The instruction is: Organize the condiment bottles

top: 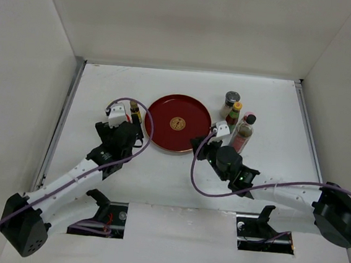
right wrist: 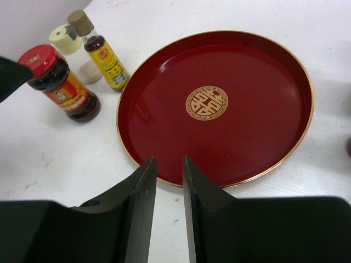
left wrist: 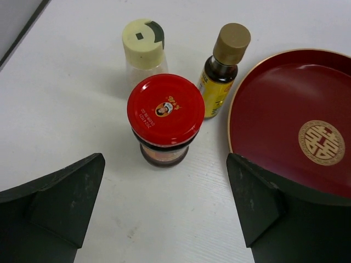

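Observation:
Three condiment bottles stand left of the round red tray (left wrist: 274,104): a red-capped jar (left wrist: 165,109), a cream-capped shaker (left wrist: 143,41) and a tan-capped bottle with a yellow label (left wrist: 219,82). My left gripper (left wrist: 164,203) is open wide just short of the red-capped jar, touching nothing. Right of the tray stand a grey-capped jar (top: 230,101), a small yellow-capped bottle (top: 234,112) and a tall clear bottle with a black cap (top: 244,133). My right gripper (right wrist: 169,164) is part open and empty, with its tips over the tray's near rim (right wrist: 164,179).
The tray (top: 177,123) holds nothing and lies mid-table between the two bottle groups. White walls enclose the table on the left, back and right. In the right wrist view the left-hand trio appears at upper left, the red-capped jar (right wrist: 60,87) nearest.

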Controlling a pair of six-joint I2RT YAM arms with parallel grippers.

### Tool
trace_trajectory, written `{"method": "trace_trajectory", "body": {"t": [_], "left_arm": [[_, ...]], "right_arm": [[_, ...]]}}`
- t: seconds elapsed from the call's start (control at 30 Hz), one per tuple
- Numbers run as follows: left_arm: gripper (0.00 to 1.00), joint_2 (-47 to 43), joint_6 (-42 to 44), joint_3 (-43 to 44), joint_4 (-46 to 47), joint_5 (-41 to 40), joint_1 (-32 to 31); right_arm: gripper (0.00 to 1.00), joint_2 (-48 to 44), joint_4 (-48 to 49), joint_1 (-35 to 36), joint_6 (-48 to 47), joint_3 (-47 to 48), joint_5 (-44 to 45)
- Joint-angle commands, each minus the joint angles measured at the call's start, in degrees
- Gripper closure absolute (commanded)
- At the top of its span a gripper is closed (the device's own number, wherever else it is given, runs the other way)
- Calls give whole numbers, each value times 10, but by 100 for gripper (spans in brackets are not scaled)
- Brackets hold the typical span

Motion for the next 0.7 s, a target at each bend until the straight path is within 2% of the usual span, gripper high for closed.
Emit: {"method": "trace_trajectory", "body": {"t": [0.0,0.1,0.23,0.47,0.67], "left_arm": [[4,34,18,29,41,4,22],[4,69,21,28,65,14,44],[4,109,25,21,110,47,72],[5,168,34,13,191,105,122],[9,227,36,41,216,106,130]], "right_arm": [[64,-14,19,-4,1,14,-21],[36,-10,34,-5,2,8,-25],[21,-6,23,-5,-7,15,-22],[20,-27,33,-5,-2,4,-25],[20,-12,19,-5,-3,14,-19]]}}
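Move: The red-lidded jar is about 10 cm ahead of my left hand, some 3 cm left, its middle about 10 cm lower. The yellow-labelled bottle stands about 6 cm beyond the jar and 3 cm to its right; the pale-lidded shaker is about 7 cm beyond the jar and 4 cm to its left. The plate's centre is roughly 14 cm ahead and 19 cm right of my left hand. From my right hand the jar is some 29 cm left and 11 cm ahead. I reach my left hand forward and down at once towards the red-lidded jar, about 6 cm each way with a slight leftward drift, fingers kept wide to bring the lid between them and fingertips tipping down about 5 degrees. My right hand stays beside the plate's near edge and opens its nearly closed fingers most of the way, on nothing. ##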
